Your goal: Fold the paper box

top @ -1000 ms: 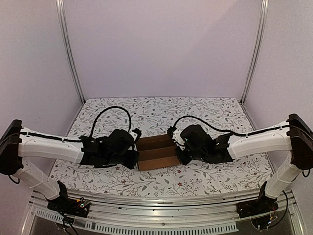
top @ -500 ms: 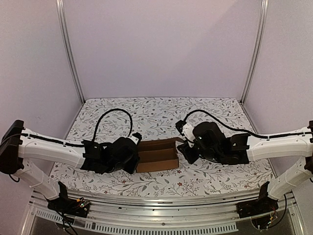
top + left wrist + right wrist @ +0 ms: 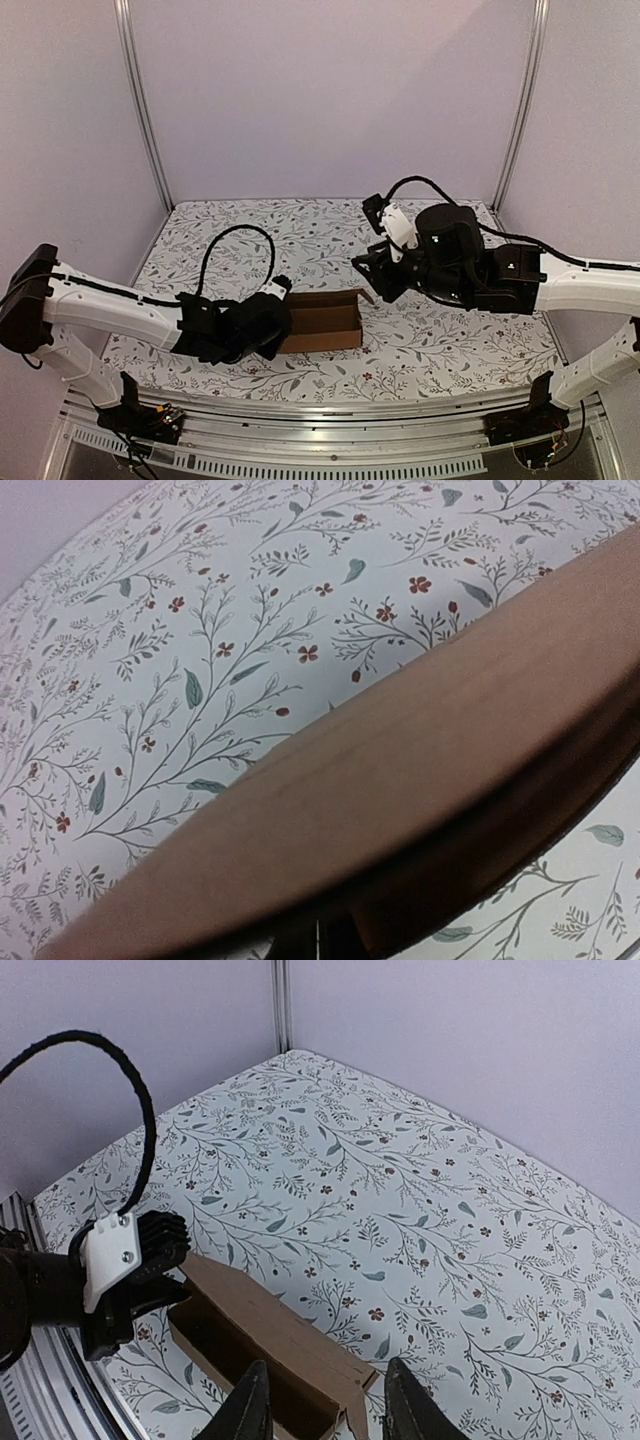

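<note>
The paper box (image 3: 322,318) is a plain brown carton lying lengthwise on the floral cloth, its top open and a small flap sticking out at its right end. My left gripper (image 3: 277,326) is shut on the box's left end. In the left wrist view the cardboard (image 3: 400,780) covers the fingertips (image 3: 318,945). My right gripper (image 3: 372,278) hangs open above and behind the box's right end, touching nothing. In the right wrist view its fingers (image 3: 250,1410) straddle the box (image 3: 270,1335) from above, and the left gripper (image 3: 150,1260) shows at the far end.
Black cables loop above both wrists (image 3: 235,245) (image 3: 420,185). Metal frame posts (image 3: 140,100) (image 3: 520,100) and lilac walls close the table at the back and sides. An aluminium rail (image 3: 320,430) runs along the near edge.
The right gripper has opened, let go of the box's right end and risen back to the right. The box is still an upright open carton, still held by the left gripper.
</note>
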Tool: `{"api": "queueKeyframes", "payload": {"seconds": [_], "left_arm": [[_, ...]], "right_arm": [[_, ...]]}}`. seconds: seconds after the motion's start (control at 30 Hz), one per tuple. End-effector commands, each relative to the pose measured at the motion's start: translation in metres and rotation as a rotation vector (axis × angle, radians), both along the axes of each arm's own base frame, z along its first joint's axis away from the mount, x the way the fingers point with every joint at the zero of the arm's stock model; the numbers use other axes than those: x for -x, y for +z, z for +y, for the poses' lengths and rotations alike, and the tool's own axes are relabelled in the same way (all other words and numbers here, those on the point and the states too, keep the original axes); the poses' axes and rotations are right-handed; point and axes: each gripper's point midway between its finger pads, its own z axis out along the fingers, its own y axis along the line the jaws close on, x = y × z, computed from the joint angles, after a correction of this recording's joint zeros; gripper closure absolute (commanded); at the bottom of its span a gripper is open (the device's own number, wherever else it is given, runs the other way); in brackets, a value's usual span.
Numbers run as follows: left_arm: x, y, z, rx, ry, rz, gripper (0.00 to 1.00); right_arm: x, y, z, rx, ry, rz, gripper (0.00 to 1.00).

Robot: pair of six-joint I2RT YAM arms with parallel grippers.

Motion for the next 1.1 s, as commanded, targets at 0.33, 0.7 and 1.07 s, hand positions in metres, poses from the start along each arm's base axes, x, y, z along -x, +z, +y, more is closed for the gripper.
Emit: {"api": "queueKeyframes", "payload": {"seconds": [0.33, 0.7, 1.07], "left_arm": [[0.017, -0.002, -0.005, -0.07, 0.038, -0.103, 1.0], [0.027, -0.009, -0.018, -0.172, 0.039, -0.171, 1.0], [0.039, -0.014, -0.02, -0.181, 0.022, -0.168, 1.0]], "right_arm": [[-0.041, -0.034, 0.079, 0.064, -0.033, 0.086, 0.79], [-0.041, -0.105, 0.089, 0.129, -0.046, 0.225, 0.9], [-0.033, -0.157, 0.078, 0.173, -0.073, 0.303, 0.95]]}}
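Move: The box lid, hinged at the far side and still raised, has its middle about 10 cm left of the right hand, 5 cm ahead and 15 cm below. The box body lies some 10 cm left, 2 cm ahead and 21 cm below; the lid's right side flap is 1 cm left, 5 cm ahead and 15 cm down. From the left hand, at the box's left end, the lid's middle is about 8 cm right, 5 cm ahead and 2 cm higher. The right fingertips come down onto the lid: the hand first sweeps left and some 4 cm forward over the box, rising slightly, then sinks to end about 13 cm lower, 8 cm farther left, fingers closing empty and tipping about 15 degrees downward. The closed left hand, its tips below the lid, draws back about 3 cm and right 2, tilting upward. ##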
